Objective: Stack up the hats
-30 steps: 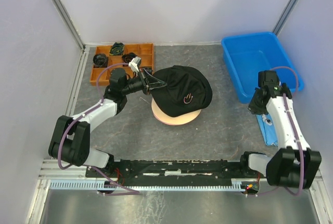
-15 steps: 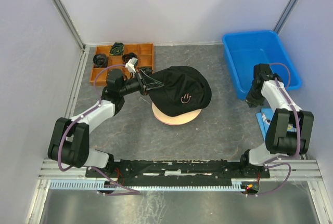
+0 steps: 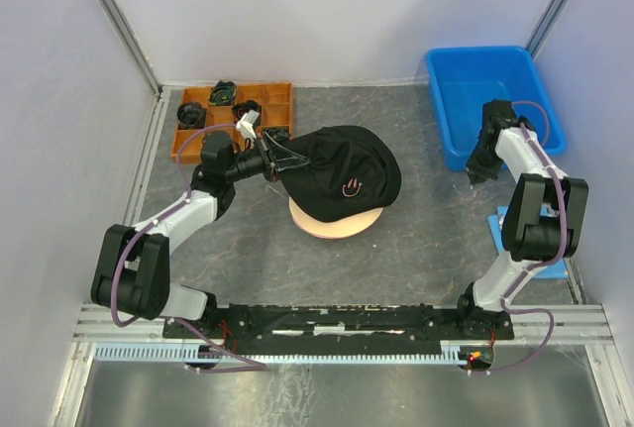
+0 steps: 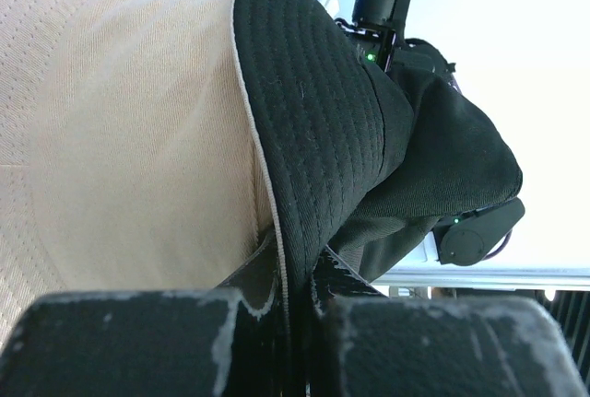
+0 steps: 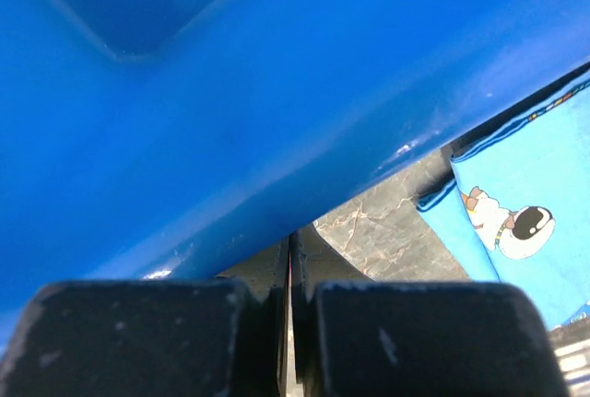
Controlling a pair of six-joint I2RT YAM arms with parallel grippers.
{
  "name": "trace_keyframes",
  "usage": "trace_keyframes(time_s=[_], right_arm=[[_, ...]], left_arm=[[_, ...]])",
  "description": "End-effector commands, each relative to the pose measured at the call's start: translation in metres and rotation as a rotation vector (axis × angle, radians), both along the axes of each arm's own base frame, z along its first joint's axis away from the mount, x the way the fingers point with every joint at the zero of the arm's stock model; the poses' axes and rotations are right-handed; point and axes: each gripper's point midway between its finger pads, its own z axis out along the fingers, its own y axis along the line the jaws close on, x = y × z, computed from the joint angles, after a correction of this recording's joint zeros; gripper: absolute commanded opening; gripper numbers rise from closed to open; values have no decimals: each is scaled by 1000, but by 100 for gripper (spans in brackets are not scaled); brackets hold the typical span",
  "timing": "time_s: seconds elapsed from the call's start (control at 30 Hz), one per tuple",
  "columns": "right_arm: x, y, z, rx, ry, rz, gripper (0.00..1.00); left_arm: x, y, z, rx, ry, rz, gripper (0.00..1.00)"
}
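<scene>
A black hat (image 3: 342,171) with a small smiley lies on top of a pale pinkish-beige hat (image 3: 335,221) in the middle of the table. My left gripper (image 3: 281,160) is shut on the left edge of the black hat's brim. In the left wrist view the stitched black brim (image 4: 313,121) runs up from between the fingers of the left gripper (image 4: 297,263), with a beige hat (image 4: 111,139) beside it. My right gripper (image 3: 475,173) is shut on nothing, low against the front wall of the blue bin (image 3: 492,100). The right wrist view has the right gripper (image 5: 290,263) under the bin wall (image 5: 230,93).
An orange divided tray (image 3: 269,100) with dark coiled bundles stands at the back left. A blue cloth (image 3: 500,221) with an astronaut print (image 5: 525,222) lies on the table by the right arm. Grey walls close in the left, back and right.
The right arm has swung back toward the blue bin, and the bin has shifted toward the back wall. The left gripper has drawn the black hat's brim slightly left.
</scene>
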Motion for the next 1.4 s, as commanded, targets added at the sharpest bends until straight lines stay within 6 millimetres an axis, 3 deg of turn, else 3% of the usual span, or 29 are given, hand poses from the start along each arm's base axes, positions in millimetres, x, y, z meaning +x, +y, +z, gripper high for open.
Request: trace_keyframes(time_s=[0.0, 0.13, 0.33, 0.57, 0.67, 0.9, 0.97, 1.17, 1.37], right_arm=[[60, 4, 18, 46, -161, 5, 0], [59, 10, 44, 72, -225, -5, 0], [23, 39, 88, 186, -305, 23, 1], [-18, 94, 118, 451, -440, 16, 26], [-34, 121, 122, 557, -485, 17, 35], [-47, 172, 97, 873, -605, -61, 49], [-45, 176, 94, 941, -661, -87, 50], [-37, 176, 108, 1073, -846, -113, 50], [-40, 176, 118, 1175, -899, -99, 50]], left_arm=[[4, 4, 0, 0, -15, 8, 3], [4, 4, -1, 0, -15, 11, 3], [3, 4, -3, -3, -12, 11, 3], [5, 2, -2, -12, -12, 3, 3], [5, 1, -2, -18, -11, -3, 3], [7, 0, 0, -27, -14, -13, 3], [7, 0, 0, -28, -11, -15, 3], [6, 0, 2, -30, -13, -17, 3], [6, -1, 4, -33, -11, -20, 3]])
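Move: The black hat's middle lies about 40 cm left of the right hand, some 5 cm nearer the base and roughly 13 cm higher, with the pale hat under it about 8 cm back, 41 cm left and 9 cm up. By this hand the blue bin's middle is about 20 cm ahead and 6 cm right, and the blue cloth some 18 cm back and 20 cm right. The left hand grips the black hat's left brim, the hat's middle about 12 cm to its right and 3 cm back. From beside the blue bin's near wall the right hand lifts some 11 cm, swings about 17 cm left and a little back towards the free right brim of the black hat, dips on the way and rises again, while its shut fingers open to about half and its wrist rolls and tips up through some 70 degrees, from pointing down to pointing left at the hats. It stops short of the brim without touching it, and the left hand keeps its pinch on the other side of the black hat, almost still. ##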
